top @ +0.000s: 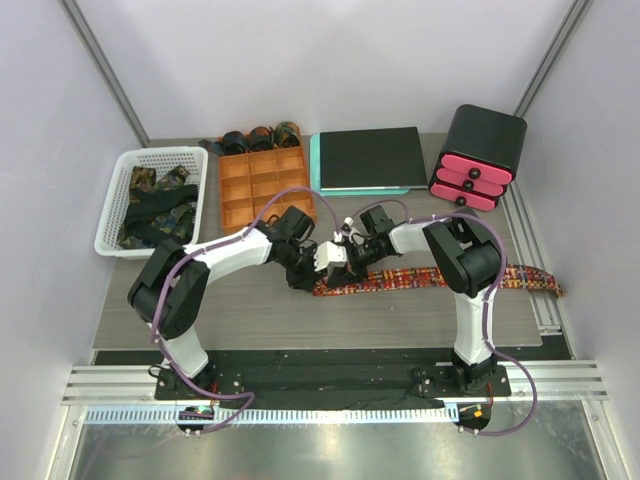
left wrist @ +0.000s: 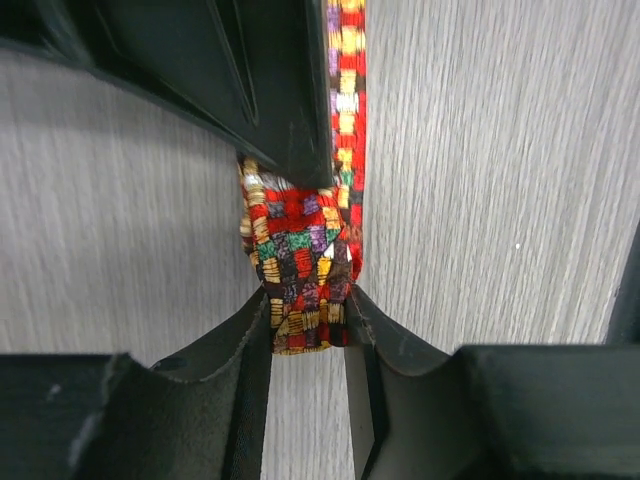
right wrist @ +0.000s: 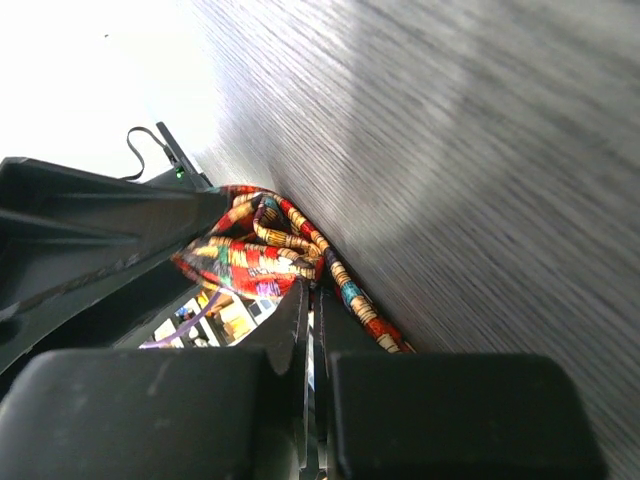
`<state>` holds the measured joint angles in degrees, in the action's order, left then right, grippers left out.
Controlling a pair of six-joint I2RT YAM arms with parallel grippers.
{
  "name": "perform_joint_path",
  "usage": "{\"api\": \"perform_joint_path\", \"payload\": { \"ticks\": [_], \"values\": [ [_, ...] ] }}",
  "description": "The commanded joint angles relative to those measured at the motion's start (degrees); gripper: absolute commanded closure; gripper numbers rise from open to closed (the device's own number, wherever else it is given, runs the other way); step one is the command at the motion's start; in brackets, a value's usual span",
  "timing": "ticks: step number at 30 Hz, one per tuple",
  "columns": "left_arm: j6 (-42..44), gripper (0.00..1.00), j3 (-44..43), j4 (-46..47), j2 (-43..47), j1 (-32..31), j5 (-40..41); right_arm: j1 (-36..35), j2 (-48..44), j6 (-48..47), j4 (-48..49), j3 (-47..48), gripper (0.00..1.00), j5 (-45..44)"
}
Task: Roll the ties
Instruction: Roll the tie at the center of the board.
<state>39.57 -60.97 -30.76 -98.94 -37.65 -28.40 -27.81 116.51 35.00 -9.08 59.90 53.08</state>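
One of the ties, a red-orange multicoloured check tie [top: 430, 276], lies stretched across the middle of the table, its left end wound into a small coil [left wrist: 300, 240]. My left gripper [left wrist: 307, 290] is shut on that coil, one finger on each side of it. My right gripper [right wrist: 310, 288] is shut, and its tips rest against the coil's folds [right wrist: 250, 260] from the other side. I cannot tell whether any fabric sits between its jaws. In the top view both grippers, left [top: 312, 272] and right [top: 345, 258], meet at the tie's left end.
A white basket [top: 160, 152] at the back left holds dark patterned ties. Beside it sits an orange compartment tray [top: 262, 185] with dark rolls [top: 260, 137] in its far row. A dark book [top: 365, 157] and a black box with pink drawers [top: 480, 155] stand behind.
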Motion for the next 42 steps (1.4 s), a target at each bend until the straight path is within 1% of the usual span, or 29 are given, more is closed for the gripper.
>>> {"api": "perform_joint_path", "payload": {
  "ticks": [1,6,10,14,17,18,22,24,26,31,34,37,39,40,42],
  "values": [
    [-1.42,0.69,-4.06,1.14,2.08,-0.23,-3.76,-0.93,0.91,0.76,0.11,0.83,0.99,-1.75],
    [-3.09,0.69,-7.49,1.23,-1.16,-2.16,-4.21,-1.19,1.35,1.29,0.73,1.71,0.99,-1.66],
    [-3.98,0.68,-9.16,0.88,-4.42,-4.1,-1.93,-1.28,0.39,1.91,1.17,1.98,0.98,-1.31],
    [-3.8,0.68,-10.13,-0.35,-6.53,-4.98,0.1,-1.02,-1.72,2.17,1.08,1.28,0.88,-0.52],
    [-3.36,0.68,-9.78,-0.96,-7.23,-4.89,1.33,-0.93,-3.3,1.56,-0.05,0.92,0.84,0.18],
    [-3.01,0.68,-9.61,-1.23,-7.32,-4.98,1.51,-0.84,-3.65,0.17,-1.97,1.36,0.81,0.27],
    [-1.78,0.68,-8.82,-2.81,-8.03,-4.98,2.47,0.74,-5.93,-4.58,-8.4,2.94,0.77,0.53],
    [-1.34,0.68,-8.9,-2.99,-8.2,-5.15,2.39,1.18,-6.55,-6.08,-11.12,3.73,0.73,0.8],
    [-1.6,0.68,-9.34,-3.25,-8.9,-5.42,2.91,1.53,-7.52,-7.14,-11.92,4.0,0.69,0.97],
    [-1.52,0.68,-10.05,-3.6,-9.43,-5.42,3.0,2.5,-8.58,-8.37,-13.42,3.91,0.67,0.62],
    [-1.43,0.68,-9.87,-3.69,-9.17,-5.42,2.65,2.68,-8.76,-7.59,-12.02,3.82,0.67,0.18],
    [-1.34,0.67,-9.87,-3.6,-8.99,-5.42,2.65,2.59,-8.14,-3.55,-8.15,2.77,0.64,0.53],
    [-1.34,0.67,-9.87,-3.43,-8.82,-5.5,2.65,2.68,-7.7,-0.04,-4.13,1.72,0.6,0.97],
    [-1.25,0.67,-9.87,-3.43,-8.91,-5.51,2.65,2.59,-7.7,1.37,-2.71,1.36,0.56,1.15],
    [-1.25,0.66,-9.96,-3.42,-9.08,-5.42,2.74,2.41,-7.7,4.88,1.51,0.13,0.53,1.76]
  ]
}}
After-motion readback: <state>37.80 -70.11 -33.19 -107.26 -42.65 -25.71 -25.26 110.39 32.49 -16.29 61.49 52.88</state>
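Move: The tie's rolled end is already between my left fingers, and the flat strip it is being rolled onto lies some 4 cm to this hand's right and 2 cm below. That rolled end sits about 2 cm to the left of my right fingertips, level with them and pinched at its edge. From my left hand, the orange organizer stands roughly 20 cm ahead and 10 cm left, the black panel 25 cm ahead and 11 cm right. My left hand keeps the rolled end between its fingers and carries it over to the right along the strip, rising about 2 cm, then settling back down to end some 4 cm right and slightly lower. My right hand holds its pinch at first, then opens, comes free and lifts about 3.5 cm, easing right on the way. ##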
